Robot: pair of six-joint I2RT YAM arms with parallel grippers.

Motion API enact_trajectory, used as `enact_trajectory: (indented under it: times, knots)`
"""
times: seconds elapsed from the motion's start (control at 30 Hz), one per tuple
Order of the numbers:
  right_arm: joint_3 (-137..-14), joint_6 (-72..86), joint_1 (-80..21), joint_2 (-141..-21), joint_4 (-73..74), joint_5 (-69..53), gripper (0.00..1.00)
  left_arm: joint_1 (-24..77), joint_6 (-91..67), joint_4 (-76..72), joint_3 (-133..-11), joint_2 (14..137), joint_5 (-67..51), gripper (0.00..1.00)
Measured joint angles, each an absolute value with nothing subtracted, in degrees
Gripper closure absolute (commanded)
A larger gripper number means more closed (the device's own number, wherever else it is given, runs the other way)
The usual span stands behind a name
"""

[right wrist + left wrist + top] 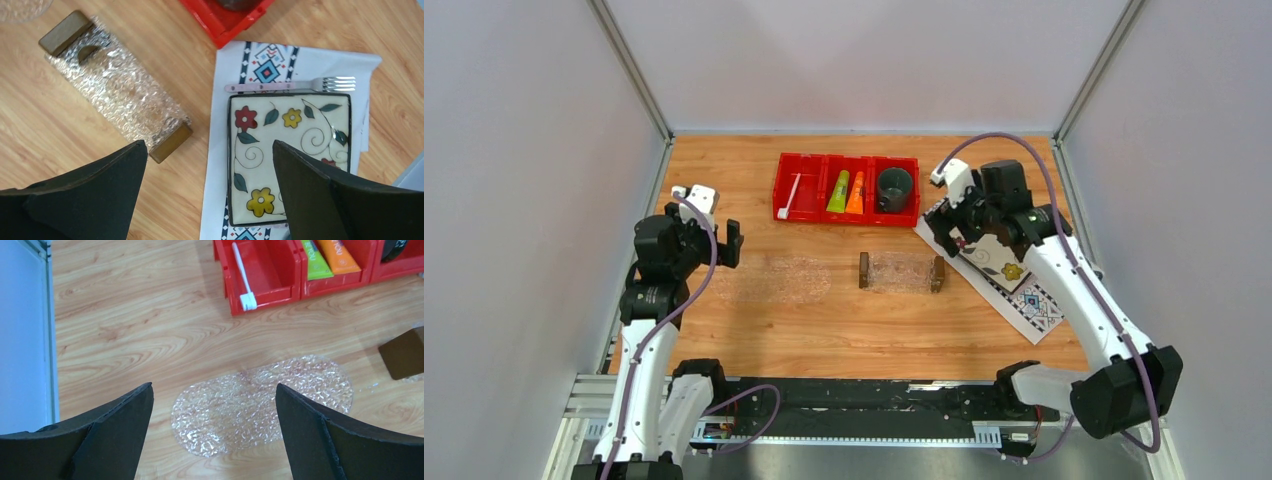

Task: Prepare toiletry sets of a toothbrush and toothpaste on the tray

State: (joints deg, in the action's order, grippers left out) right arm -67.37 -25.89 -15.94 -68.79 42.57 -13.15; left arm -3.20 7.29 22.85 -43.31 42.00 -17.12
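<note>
A white toothbrush (790, 196) (243, 277) lies in the left compartment of the red bin (776, 190). In the middle compartment a lime green toothpaste tube (838, 192) (315, 262) and an orange one (856, 193) (341, 257) lie side by side. The clear tray (902, 272) (117, 90) with brown end blocks sits in front of the bin with nothing in it. My left gripper (709, 240) (214, 386) hovers open at the left, above a clear oval dish. My right gripper (952, 222) (210, 142) hangs open between the tray's right end and a flowered plate.
A dark mug (894, 188) fills the bin's right compartment. The clear textured oval dish (781, 280) (262, 402) lies left of the tray. At the right, a patterned white cloth (1034, 305) (220, 150) carries a flowered square plate (287, 155) and a fork (295, 85).
</note>
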Motion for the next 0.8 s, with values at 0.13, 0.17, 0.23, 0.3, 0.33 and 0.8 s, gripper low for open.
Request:
enact_trajectory:
  times: [0.13, 0.17, 0.23, 0.3, 0.33, 0.8]
  knots:
    - [-68.2, -30.5, -22.2, -72.0, 46.4, -11.4, 0.0, -3.2, 9.6, 26.0, -43.3, 42.0, -15.5, 0.01]
    - [-68.3, -31.6, -24.2, -73.0, 47.4, -11.0, 0.0, -3.2, 10.2, 26.7, -43.3, 42.0, -15.0, 0.01]
    - [-68.3, -33.4, -26.9, -74.7, 48.5, -10.3, 0.0, -3.2, 11.4, 28.2, -43.3, 42.0, -14.3, 0.01]
    - [-68.3, -34.9, -29.4, -76.7, 49.6, -9.8, 0.0, -3.2, 12.4, 29.3, -43.3, 42.0, -13.7, 0.01]
    - [-68.5, -35.9, -30.7, -78.1, 50.3, -9.6, 0.0, -3.2, 12.8, 29.6, -43.3, 41.9, -13.5, 0.01]
    - [-73.1, -41.6, -37.2, -93.5, 52.8, -5.5, 0.0, -3.2, 15.4, 32.0, -43.2, 40.9, -14.0, 0.02]
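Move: The clear stand with brown ends lies about 10 cm to the right gripper's left, 2 cm back and some 19 cm below. From the right gripper, the dark cup is around 17 cm ahead and 12 cm left; the orange toothpaste is roughly 16 cm ahead and 19 cm left. The flowered plate lies 6 cm ahead and 10 cm right. From the left gripper the stand is about level ahead, roughly 31 cm right and 20 cm down. Bring the open right gripper down about 11 cm and left some 8 cm over the clear stand, easing back about 4 cm early on and sinking more steeply at the end. Swing the wrist counter-clockwise and tip the fingers to point nearly straight down, astride the stand front to back, without touching. Let the left gripper, open and empty, settle about 3 cm lower and a little back. ##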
